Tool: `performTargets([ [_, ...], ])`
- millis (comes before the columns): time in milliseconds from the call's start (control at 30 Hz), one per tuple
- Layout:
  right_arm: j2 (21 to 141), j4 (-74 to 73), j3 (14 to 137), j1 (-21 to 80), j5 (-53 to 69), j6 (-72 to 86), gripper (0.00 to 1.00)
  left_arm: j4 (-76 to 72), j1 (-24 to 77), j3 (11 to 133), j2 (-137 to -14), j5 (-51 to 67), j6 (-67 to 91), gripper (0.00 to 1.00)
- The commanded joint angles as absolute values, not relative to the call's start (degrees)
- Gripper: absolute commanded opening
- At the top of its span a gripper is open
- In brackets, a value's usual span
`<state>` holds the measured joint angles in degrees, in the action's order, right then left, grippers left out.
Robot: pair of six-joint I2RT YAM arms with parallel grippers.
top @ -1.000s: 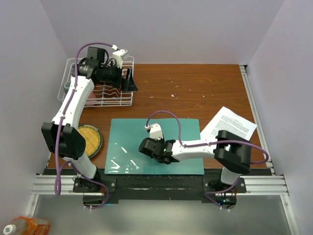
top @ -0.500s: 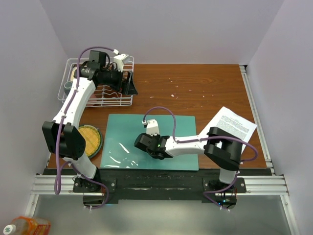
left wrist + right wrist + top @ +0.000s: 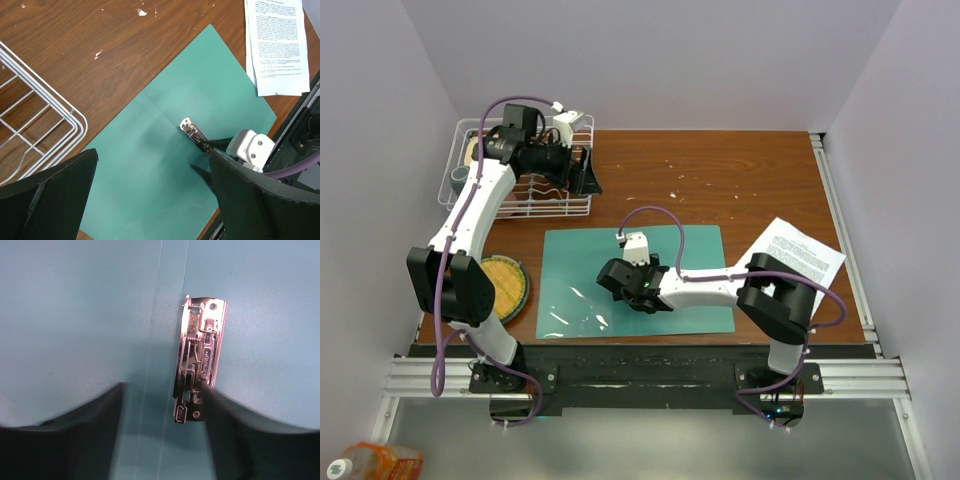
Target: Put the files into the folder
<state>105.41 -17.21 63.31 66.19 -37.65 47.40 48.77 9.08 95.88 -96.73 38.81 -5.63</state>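
Observation:
The teal folder [image 3: 570, 270] lies open and flat on the wooden table, with its metal clip [image 3: 200, 350] at the spine. My right gripper [image 3: 617, 279] hovers low over the spine, open. In the right wrist view its fingers straddle the crease, and the right finger touches the clip's lower end. The files [image 3: 790, 255], printed white sheets, lie on the table to the right of the folder, partly under the right arm. My left gripper [image 3: 584, 168] hangs open high beside the rack, holding nothing. From the left wrist view, the folder [image 3: 145, 190], clip [image 3: 192, 132] and files [image 3: 277, 45] lie far below.
A white wire rack [image 3: 520, 185] stands at the back left, under the left arm. A round woven mat [image 3: 505, 285] lies left of the folder. Walls close in on three sides. The rack's corner [image 3: 45, 125] shows in the left wrist view.
The folder has slid away from the near table edge, with the right gripper moving along over it. The right jaws now stand wider. The left arm has barely moved.

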Motion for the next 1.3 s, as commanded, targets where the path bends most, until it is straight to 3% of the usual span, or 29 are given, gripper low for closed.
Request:
performTargets([
  [0, 101.35, -19.67, 67.67, 66.01, -36.83, 48.95, 0.82, 46.85, 9.31, 96.06, -95.54, 40.95, -6.15, 1.00],
  [167, 87.67, -30.21, 66.72, 64.43, -43.23, 55.95, 0.85, 45.71, 12.91, 97.38, -96.42, 41.40, -5.10, 1.00],
  [267, 79.23, -37.34, 61.28, 57.50, -44.04, 62.37, 0.82, 42.47, 17.39, 97.47, -97.64, 40.87, -4.13, 1.00],
  [467, 71.47, -46.14, 51.34, 31.60, -39.99, 66.80, 0.87, 28.77, 24.16, 92.38, -100.45, 41.66, 3.68, 1.00],
  [567, 67.87, -46.92, 50.36, 25.60, -41.74, 66.18, 0.88, 23.76, 28.90, 92.20, -103.61, 40.70, 6.06, 1.00],
  [767, 67.23, -57.37, 53.35, 16.20, -44.65, 70.22, 0.99, 18.99, 36.12, 95.61, -110.20, 39.20, 8.08, 1.00],
  [900, 69.25, -59.59, 53.09, 10.12, -42.46, 68.56, 0.99, 17.06, 40.51, 97.91, -115.30, 37.10, 8.96, 1.00],
  [1033, 70.66, -57.31, 52.65, 6.25, -40.17, 64.87, 0.99, 15.74, 42.80, 100.63, -118.91, 34.90, 9.93, 1.00],
  [1267, 72.67, -48.00, 50.27, -10.87, -34.72, 54.68, 0.99, 15.03, 46.14, 104.41, -123.65, 31.11, 10.19, 1.00],
])
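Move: The files lie flat near the table's right side, about 37 cm to my right hand's right, 3 cm farther out and 3 cm below it. The folder's metal clip is some 3 cm ahead of that hand and 3 cm lower, the open folder's middle 2 cm ahead. From my left hand the files are roughly 52 cm right, 11 cm back and 23 cm down, with the folder's middle 15 cm right and 11 cm back. I lift my right hand off the folder beside its clip, sweep it some 43 cm right to above the files, rising about 13 cm and sinking partway again, turning clockwise nearly 80 degrees and opening the fingers wide. My left hand, still open, swings about 29 cm right over the folder towards the files, then sinks 12 cm, easing back a little and turning clockwise. ##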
